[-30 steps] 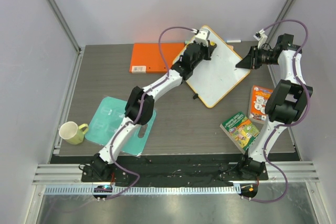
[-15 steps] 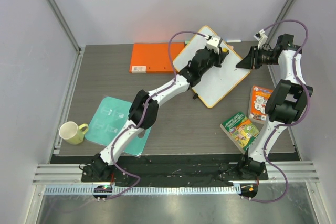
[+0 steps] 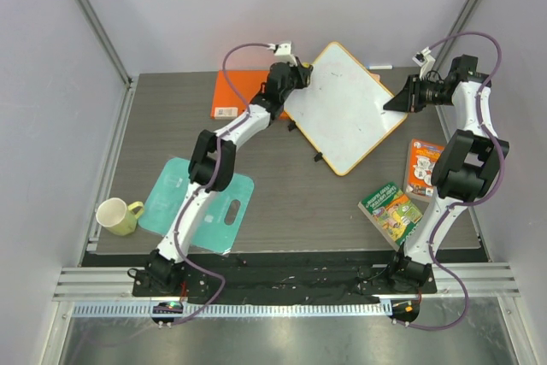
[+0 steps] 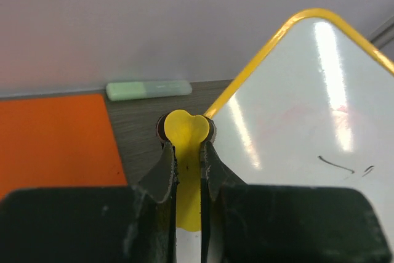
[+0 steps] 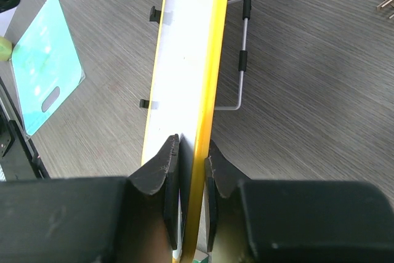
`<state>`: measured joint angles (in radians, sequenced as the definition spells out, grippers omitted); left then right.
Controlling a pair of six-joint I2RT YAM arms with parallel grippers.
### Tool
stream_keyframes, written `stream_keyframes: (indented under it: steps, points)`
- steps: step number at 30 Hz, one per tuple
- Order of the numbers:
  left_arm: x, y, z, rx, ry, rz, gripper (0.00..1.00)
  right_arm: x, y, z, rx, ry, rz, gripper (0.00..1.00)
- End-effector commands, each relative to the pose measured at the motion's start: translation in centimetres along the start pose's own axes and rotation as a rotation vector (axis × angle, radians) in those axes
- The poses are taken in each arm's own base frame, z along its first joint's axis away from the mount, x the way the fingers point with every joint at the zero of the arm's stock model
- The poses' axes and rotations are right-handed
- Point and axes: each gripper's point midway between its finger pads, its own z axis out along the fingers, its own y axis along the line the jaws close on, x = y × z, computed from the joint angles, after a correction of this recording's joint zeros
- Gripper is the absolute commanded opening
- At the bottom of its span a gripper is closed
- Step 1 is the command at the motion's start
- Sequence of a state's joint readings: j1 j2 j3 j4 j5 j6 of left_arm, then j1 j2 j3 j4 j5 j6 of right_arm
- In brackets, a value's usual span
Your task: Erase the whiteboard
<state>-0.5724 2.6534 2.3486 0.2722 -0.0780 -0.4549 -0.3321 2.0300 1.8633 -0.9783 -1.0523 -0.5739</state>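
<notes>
The whiteboard (image 3: pixel 346 113), white with a yellow rim, stands tilted at the back right of the table. In the left wrist view its face (image 4: pixel 295 146) carries a few short dark strokes (image 4: pixel 335 164) and a faint reddish smear. My left gripper (image 3: pixel 299 74) is at the board's upper left edge, shut on a small yellow eraser (image 4: pixel 184 129) that sticks out past the fingertips (image 4: pixel 165 158). My right gripper (image 3: pixel 400 100) is shut on the whiteboard's right rim (image 5: pixel 206 84), which runs edge-on between its pads.
An orange folder (image 3: pixel 244 93) lies left of the board. A teal cutting board (image 3: pixel 192 198) and a pale mug (image 3: pixel 118 215) sit at the front left. Two booklets (image 3: pixel 391 209) (image 3: pixel 422 168) lie at the right. A pale green marker (image 4: pixel 148 89) rests by the back wall.
My left gripper swept right over the top of the board, then back left to its upper left edge. The right arm and the board have not moved.
</notes>
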Motion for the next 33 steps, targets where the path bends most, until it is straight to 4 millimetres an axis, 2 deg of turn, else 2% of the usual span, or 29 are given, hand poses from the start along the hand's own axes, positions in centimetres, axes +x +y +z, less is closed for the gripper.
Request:
stream_keyframes:
  steps: [1, 5, 6, 8, 9, 13, 16, 17, 22, 28, 33]
  points:
    - [6.7, -1.2, -1.6, 0.029, 0.163, -0.072, 0.00, 0.0, -0.1, 0.7, 0.023, 0.038, -0.151, 0.01]
    - [9.5, -4.7, -4.1, 0.092, 0.203, -0.007, 0.00, 0.0, 0.0, 0.6, 0.023, 0.036, -0.151, 0.01]
    - [9.6, -6.8, -4.7, 0.122, 0.200, 0.012, 0.00, 0.0, 0.1, 0.5, 0.023, 0.036, -0.151, 0.01]
    - [10.0, -8.5, -5.1, 0.152, 0.197, 0.049, 0.00, 0.1, 0.2, 0.5, 0.025, 0.038, -0.151, 0.01]
    - [10.7, -10.1, -5.5, 0.179, 0.207, 0.059, 0.00, 0.1, 0.1, 0.5, 0.027, 0.039, -0.152, 0.01]
    - [11.1, -12.8, -5.8, 0.224, 0.209, 0.057, 0.00, 0.0, 0.3, 0.3, 0.026, 0.035, -0.154, 0.01]
    - [10.9, -13.5, -5.6, 0.235, 0.171, 0.053, 0.00, 0.0, 0.4, 0.3, 0.025, 0.034, -0.153, 0.01]
    - [9.7, -13.3, -4.9, 0.211, 0.132, 0.052, 0.00, 0.1, 0.3, 0.3, 0.025, 0.037, -0.151, 0.01]
    - [7.0, -13.0, -2.3, 0.182, 0.035, 0.059, 0.00, 0.1, 0.4, 0.1, 0.032, 0.039, -0.160, 0.01]
    - [3.3, -13.4, -0.9, 0.153, -0.070, 0.077, 0.00, 0.2, 0.8, -0.1, 0.031, 0.052, -0.178, 0.01]
    - [4.7, -9.7, -0.4, 0.060, -0.015, 0.077, 0.00, 0.1, 1.0, -0.3, 0.030, 0.050, -0.187, 0.01]
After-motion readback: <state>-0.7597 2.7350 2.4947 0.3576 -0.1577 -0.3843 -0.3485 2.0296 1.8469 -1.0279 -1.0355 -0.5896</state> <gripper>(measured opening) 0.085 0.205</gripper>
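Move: The left hand, already holding the yellow eraser at the whiteboard's upper-left edge, has a leftover pen mark about 8 cm to its right and 3 cm back, roughly level. The whiteboard's middle is some 11 cm right and 9 cm back, slightly lower; the orange folder lies 12 cm left, 2 cm back, and about 12 cm below. From the right hand, gripping the board's corner, the mark is roughly 15 cm left, 7 cm ahead, about level. Left hand dips, sweeps the eraser back-right about 13 cm across the board, then climbs; right keeps gripping the corner. ##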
